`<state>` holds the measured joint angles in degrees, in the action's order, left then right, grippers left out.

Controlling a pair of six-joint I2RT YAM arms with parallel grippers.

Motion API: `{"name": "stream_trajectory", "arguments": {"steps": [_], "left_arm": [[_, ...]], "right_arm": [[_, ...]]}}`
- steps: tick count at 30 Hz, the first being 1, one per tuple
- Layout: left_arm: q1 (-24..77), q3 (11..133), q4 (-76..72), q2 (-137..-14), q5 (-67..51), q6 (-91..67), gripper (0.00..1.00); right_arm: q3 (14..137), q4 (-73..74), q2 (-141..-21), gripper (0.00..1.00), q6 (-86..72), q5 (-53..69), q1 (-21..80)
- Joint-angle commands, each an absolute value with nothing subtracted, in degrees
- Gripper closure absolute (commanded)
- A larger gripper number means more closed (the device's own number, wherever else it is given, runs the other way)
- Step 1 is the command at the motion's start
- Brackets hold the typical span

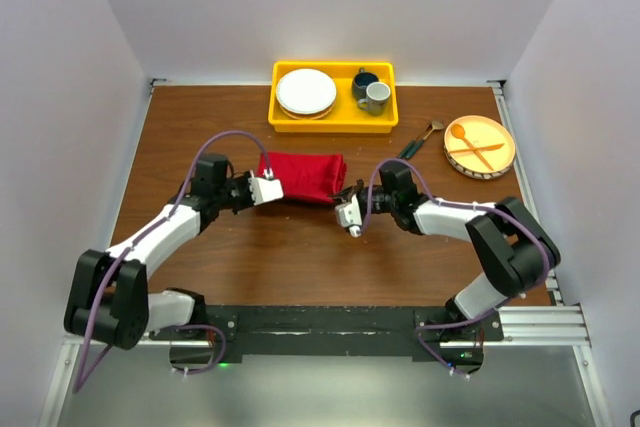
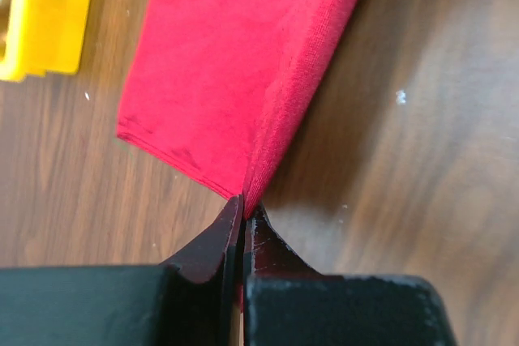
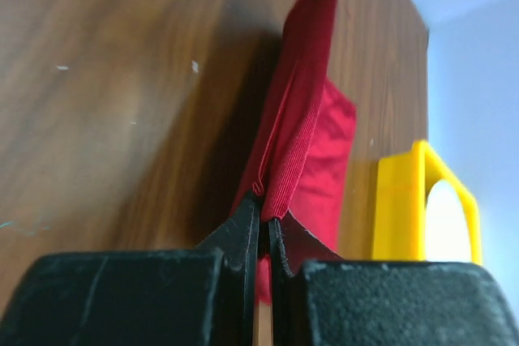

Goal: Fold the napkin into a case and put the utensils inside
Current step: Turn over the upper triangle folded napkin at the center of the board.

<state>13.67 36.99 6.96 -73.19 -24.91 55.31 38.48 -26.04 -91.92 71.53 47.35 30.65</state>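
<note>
The red napkin [image 1: 303,173] lies folded into a band on the wooden table, just in front of the yellow tray. My left gripper [image 1: 270,188] is shut on its near left corner; in the left wrist view the cloth [image 2: 235,62] runs away from the pinching gripper [image 2: 243,204]. My right gripper [image 1: 347,203] is shut on the near right corner, and the napkin's edge [image 3: 300,111] stretches taut and raised from the gripper [image 3: 264,218] toward the other arm. Gold-coloured utensils [image 1: 478,145] lie on a round plate at the right. Another spoon [image 1: 422,139] lies beside that plate.
A yellow tray [image 1: 283,123] at the back holds white plates [image 1: 306,92] and two mugs [image 1: 370,90]. It also shows in the wrist views as the tray corner [image 2: 45,22] and the tray rim [image 3: 397,208]. The round plate [image 1: 505,155] sits at the far right. White walls enclose the table.
</note>
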Motion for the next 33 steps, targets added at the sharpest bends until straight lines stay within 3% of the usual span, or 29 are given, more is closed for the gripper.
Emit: {"name": "stream_trajectory", "arguments": {"steps": [1,18,33], "left_arm": [[13.2,34.6,12.0,-69.5,-21.0,58.4,1.0],[18.4,30.8,21.0,-71.1,-22.3,62.0,1.0],[21.6,29.3,22.2,-72.6,-20.3,62.5,1.0]], "right_arm": [[34.9,-16.4,-85.7,1.0,86.9,50.0,30.1],[34.9,3.5,-87.9,1.0,101.8,45.2,35.7],[33.6,10.0,-86.9,1.0,106.7,42.4,37.8]]}}
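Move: Back of the left hand by about 10 cm, 2 cm to its right and 8 cm below it, lies its bare landing spot on the board; the napkin's middle is 3 cm ahead and 10 cm right of it. The right hand's landing spot is some 9 cm back, 1 cm right and 9 cm down, with the napkin's middle about 8 cm left and 4 cm ahead. The yellow tray stands roughly 23 cm ahead and 1 cm left of the right hand, the black-handled utensils 13 cm ahead and 19 cm right. Drawing the napkin back towards the bases and down to the board, both hands travel side by side some 9–10 cm back and 7 cm down, slowing at the end, fingers still shut on the two ends of its near edge. The left fingers tip down and swing clockwise, about 15 degrees each; the right ones tip down a similar amount and turn some 20 degrees counter-clockwise. ##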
